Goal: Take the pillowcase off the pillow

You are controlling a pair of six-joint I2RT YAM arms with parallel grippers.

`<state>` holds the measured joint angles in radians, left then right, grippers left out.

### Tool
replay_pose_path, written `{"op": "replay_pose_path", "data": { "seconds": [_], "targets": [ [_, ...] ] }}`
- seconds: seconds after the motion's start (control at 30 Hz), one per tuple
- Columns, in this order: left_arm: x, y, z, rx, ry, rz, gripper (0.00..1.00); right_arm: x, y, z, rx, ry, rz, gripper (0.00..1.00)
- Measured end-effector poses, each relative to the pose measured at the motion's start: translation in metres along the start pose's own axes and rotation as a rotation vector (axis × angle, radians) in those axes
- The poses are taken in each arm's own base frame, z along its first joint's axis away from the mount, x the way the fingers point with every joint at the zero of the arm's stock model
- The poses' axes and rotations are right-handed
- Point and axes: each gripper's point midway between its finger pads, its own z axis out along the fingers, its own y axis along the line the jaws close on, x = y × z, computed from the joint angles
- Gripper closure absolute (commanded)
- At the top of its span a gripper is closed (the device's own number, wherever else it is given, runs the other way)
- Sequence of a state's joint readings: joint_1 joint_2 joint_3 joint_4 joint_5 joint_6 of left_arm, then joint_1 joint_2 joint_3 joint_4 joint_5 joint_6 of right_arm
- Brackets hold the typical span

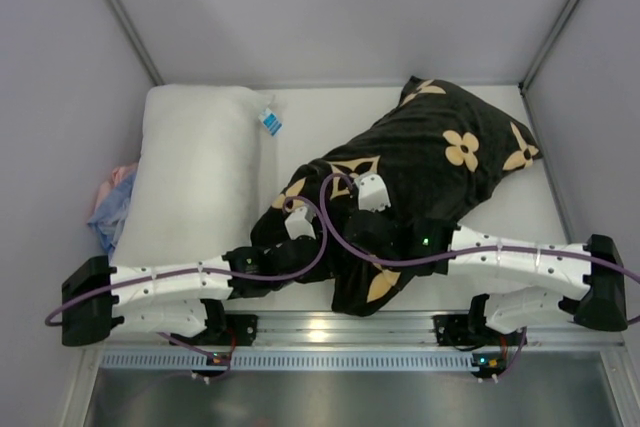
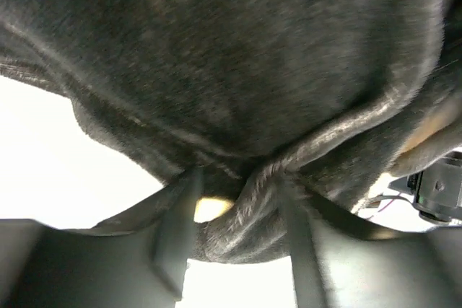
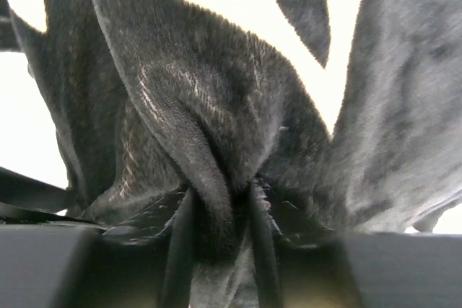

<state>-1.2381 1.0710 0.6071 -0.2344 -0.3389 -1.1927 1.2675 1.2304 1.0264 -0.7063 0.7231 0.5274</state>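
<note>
The black velvety pillowcase (image 1: 440, 162) with tan flowers and stars lies bunched and bulky from the middle to the back right of the table. What is inside it is hidden. A plump white pillow (image 1: 195, 172) lies bare at the left, apart from the cover, with a blue-white tag (image 1: 270, 123) at its far right corner. My left gripper (image 1: 300, 223) is closing on a fold at the cover's near left edge; the fold (image 2: 245, 207) shows between its fingers (image 2: 177, 229). My right gripper (image 1: 368, 193) is closing on a ridge of the pillowcase (image 3: 209, 106) near its middle.
A pink-blue cloth bundle (image 1: 112, 202) lies against the left wall beside the white pillow. Grey walls close in the table on the left, back and right. A metal rail (image 1: 330, 329) runs along the near edge.
</note>
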Motion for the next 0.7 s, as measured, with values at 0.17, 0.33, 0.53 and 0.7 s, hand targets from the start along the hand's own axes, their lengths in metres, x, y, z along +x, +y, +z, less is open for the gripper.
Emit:
{"op": "replay_pose_path", "data": {
  "seconds": [0.17,0.33,0.53,0.7],
  "targets": [
    [0.005,0.011,0.001,-0.002,0.001,-0.019,0.74,-0.013,-0.008,-0.003,0.043,-0.042,0.005,0.86],
    [0.008,0.019,0.002,-0.006,-0.004,-0.036,1.00,-0.027,-0.028,-0.008,0.092,-0.090,0.022,1.00],
    [0.009,0.021,0.003,-0.008,-0.002,-0.036,1.00,-0.040,-0.082,-0.001,0.223,-0.094,0.081,1.00],
    [0.009,0.022,-0.003,0.016,-0.001,-0.044,0.91,-0.045,-0.143,0.000,0.328,-0.075,0.176,1.00]
  ]
}}
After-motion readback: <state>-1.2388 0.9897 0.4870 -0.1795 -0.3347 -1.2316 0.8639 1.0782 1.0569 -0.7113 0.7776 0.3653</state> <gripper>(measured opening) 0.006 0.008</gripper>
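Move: The right gripper already straddles a raised fold of the black pillowcase, about 2 cm below its finger pads; the left has a lower fold some 2 cm below its half-open fingers. From the right hand, the pillowcase's near corner is roughly 14 cm back and 2 cm left, 14 cm below; the tan flower towards the far end is about 16 cm ahead and 20 cm right, 8 cm below. Shut the right fingers on the pillowcase fold and pull it up, then sweep about 11 cm to the right and 8 cm forward, still rising, towards the tan flower, turning the wrist some 20 degrees clockwise. Meanwhile sink the left gripper about 2 cm at the near part of the cloth, close its fingers fully and stay there. ##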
